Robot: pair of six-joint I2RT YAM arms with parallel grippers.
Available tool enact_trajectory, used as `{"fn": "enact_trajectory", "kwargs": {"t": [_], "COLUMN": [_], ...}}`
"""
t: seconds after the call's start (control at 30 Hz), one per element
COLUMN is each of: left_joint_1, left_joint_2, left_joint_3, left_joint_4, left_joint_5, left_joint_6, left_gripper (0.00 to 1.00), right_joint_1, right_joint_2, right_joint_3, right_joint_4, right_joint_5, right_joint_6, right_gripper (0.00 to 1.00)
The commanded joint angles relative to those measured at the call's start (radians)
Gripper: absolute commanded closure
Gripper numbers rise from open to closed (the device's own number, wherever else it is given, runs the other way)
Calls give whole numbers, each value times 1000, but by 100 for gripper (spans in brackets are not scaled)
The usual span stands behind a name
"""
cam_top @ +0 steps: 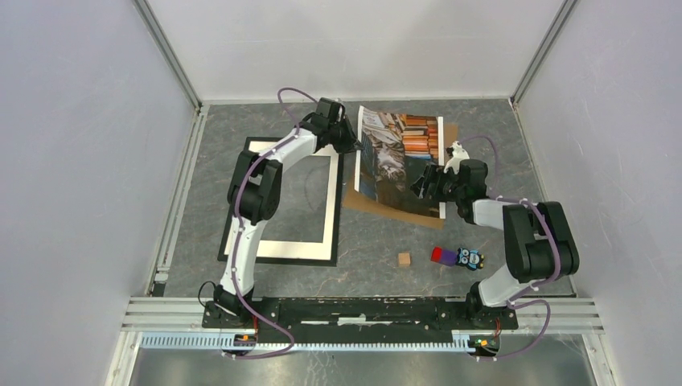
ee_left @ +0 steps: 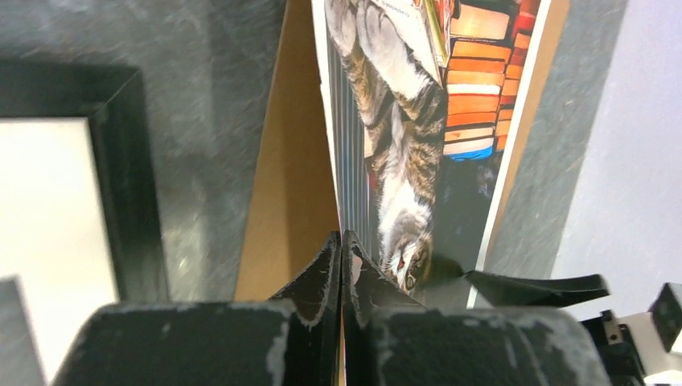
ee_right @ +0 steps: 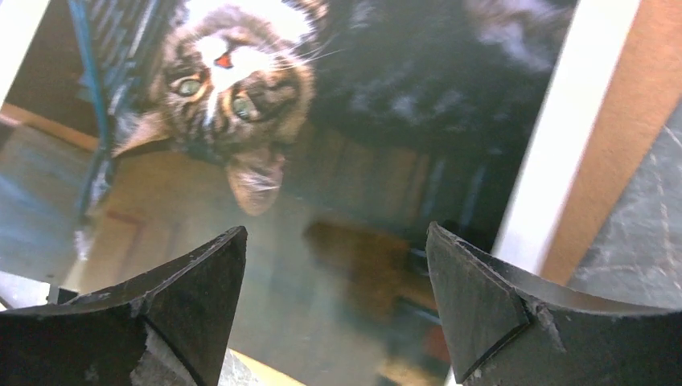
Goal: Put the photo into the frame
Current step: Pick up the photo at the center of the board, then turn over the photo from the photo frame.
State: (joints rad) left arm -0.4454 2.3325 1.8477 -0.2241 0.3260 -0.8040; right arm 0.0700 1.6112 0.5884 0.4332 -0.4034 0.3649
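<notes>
The photo [cam_top: 398, 153], a tabby cat in front of bookshelves with a white border, lies on a brown backing board [cam_top: 394, 207] at the back middle. My left gripper [cam_top: 354, 145] is shut on the photo's left edge [ee_left: 334, 161], which is lifted off the board [ee_left: 293, 177]. In the left wrist view the fingertips [ee_left: 343, 237] press flat together on the sheet. The black frame [cam_top: 277, 259] with its white mat [cam_top: 334, 201] lies flat to the left. My right gripper [cam_top: 420, 183] hovers open over the photo's near part [ee_right: 362, 121], with nothing between its fingers [ee_right: 336, 241].
A small wooden cube [cam_top: 404, 259], a red and purple block [cam_top: 441, 256] and a little owl figure [cam_top: 471, 258] sit on the grey tabletop near the right arm. White walls close in the table on three sides.
</notes>
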Motion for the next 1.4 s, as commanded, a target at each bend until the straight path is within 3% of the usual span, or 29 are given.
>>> {"fn": "enact_trajectory", "kwargs": {"t": [0.0, 0.27, 0.6, 0.83, 1.07, 1.23, 1.37], "left_joint_1": [-3, -1, -1, -1, -49, -105, -131], "left_joint_2": [-213, -594, -988, -1031, -940, -823, -744], "left_joint_3": [21, -22, 88, 138, -143, -355, -478], "left_joint_4": [-187, -542, -1008, -1116, -985, -796, -604], "left_joint_5": [-75, -296, -1030, -1430, -1314, -1288, -1183], "left_joint_6": [153, 346, 535, 634, 693, 702, 741], "left_gripper": [98, 98, 98, 98, 98, 98, 98], "right_joint_1": [-1, 0, 0, 0, 0, 0, 0], "right_joint_2": [-131, -285, -269, -247, -238, -231, -229], "right_joint_3": [-9, -64, -107, -122, -124, -118, -119], "right_joint_4": [-126, -162, -84, -37, -26, -28, -32], "right_joint_5": [110, 242, 159, 101, 93, 96, 113], "right_joint_6": [-78, -120, -67, -40, -41, -45, -51], "right_gripper": [12, 11, 11, 12, 11, 12, 12]}}
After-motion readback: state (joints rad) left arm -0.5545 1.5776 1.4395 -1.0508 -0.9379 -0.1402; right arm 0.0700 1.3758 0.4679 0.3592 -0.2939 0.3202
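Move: The left fingers already pinch the photo's left edge; the photo's middle lies some 13 cm to their right, 3 cm back and 4 cm lower. The brown board is under it, its middle about 13 cm right and 5 cm back. The frame, where the photo is bound, centres roughly 22 cm to the left, 14 cm back and 5 cm below. From the right hand, open low over the photo's near right part, the frame lies about 41 cm left and 2 cm back. Up, left and back in one fast, wide arc, the left hand carries the pinched photo off the board, some 36 cm up and as far left, then sinks about 20 cm over the frame, easing forward and right. Its wrist rolls nearly 90 degrees, left side rising, fingers staying shut. The right hand, open, backs off and ends a few centimetres back, right and higher. ##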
